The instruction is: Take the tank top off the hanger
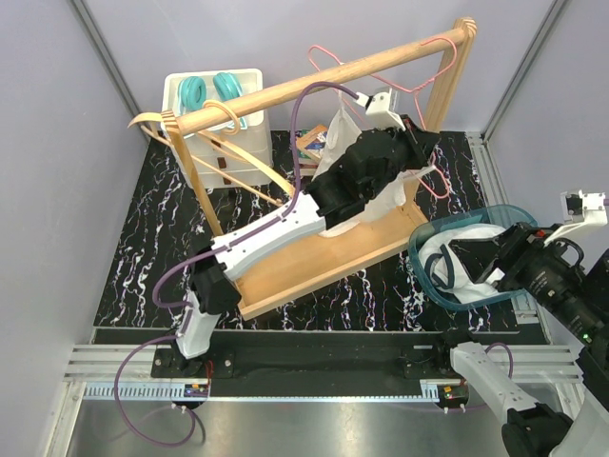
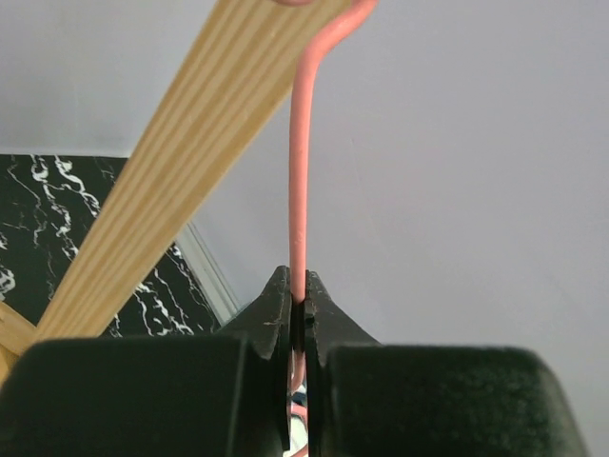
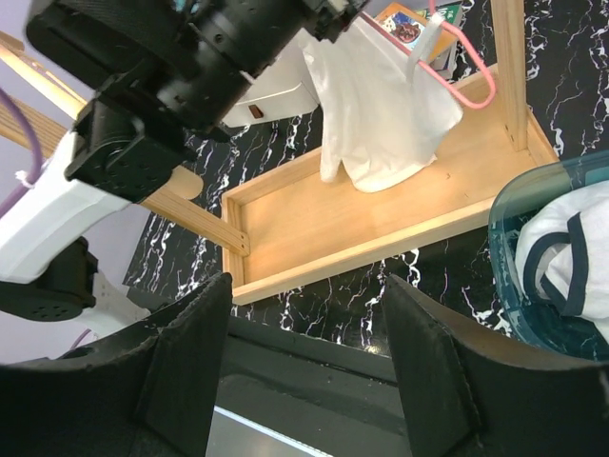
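A white tank top (image 1: 381, 202) (image 3: 381, 109) hangs on a pink wire hanger (image 1: 415, 89) (image 3: 479, 69) hooked over the wooden rail (image 1: 314, 81) of a garment rack. My left arm reaches up across the rack. Its gripper (image 1: 425, 141) (image 2: 298, 288) is shut on the pink hanger wire (image 2: 299, 181) just under the rail (image 2: 171, 171). The arm hides much of the top from above. My right gripper (image 1: 500, 267) (image 3: 304, 319) stands open and holds nothing, high at the right above the teal bin.
A teal bin (image 1: 500, 215) (image 3: 514, 200) with white, dark-trimmed clothes sits right of the rack's wooden base tray (image 1: 314, 262) (image 3: 343, 219). Wooden hangers (image 1: 238, 152) hang at the rail's left end. A white drawer unit (image 1: 249, 162) with teal rings stands behind.
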`<action>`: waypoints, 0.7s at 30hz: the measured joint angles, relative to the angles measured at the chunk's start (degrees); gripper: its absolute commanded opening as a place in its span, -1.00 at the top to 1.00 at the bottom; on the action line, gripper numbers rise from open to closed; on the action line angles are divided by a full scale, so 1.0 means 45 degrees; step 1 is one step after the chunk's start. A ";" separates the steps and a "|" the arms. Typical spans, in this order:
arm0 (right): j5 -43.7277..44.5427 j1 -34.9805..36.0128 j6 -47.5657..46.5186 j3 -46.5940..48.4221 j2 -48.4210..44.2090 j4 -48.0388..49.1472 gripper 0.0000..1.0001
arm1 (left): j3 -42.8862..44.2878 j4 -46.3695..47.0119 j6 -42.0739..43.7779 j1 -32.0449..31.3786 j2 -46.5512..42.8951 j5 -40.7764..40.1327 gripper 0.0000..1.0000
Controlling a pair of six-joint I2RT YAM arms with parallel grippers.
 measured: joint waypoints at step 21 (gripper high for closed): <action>0.0000 0.0000 -0.0432 0.0044 0.1069 0.0029 -0.47 | -0.3905 -0.0743 -0.1982 -0.0219 -0.3716 0.6057 1.00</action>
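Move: Behind the left hand, which already grips the pink hanger, the open right gripper waits about 23 cm back, 2 cm to its right and 2 cm higher. The rail is some 12 cm ahead of the left hand, level sideways, and 8 cm up. From the right hand the white tank top hangs about 25 cm ahead, 11 cm left and 15 cm lower; the basket is 15 cm ahead, 17 cm right and 40 cm down. Pulling the pink hanger back from the rail towards the right gripper, the left hand keeps its shut grip and travels about 12 cm, arching up some 5 cm midway before sinking nearly to its starting height, while it turns about 30 degrees clockwise. The right hand, fingers staying open, eases some 3 cm forward to meet it. ##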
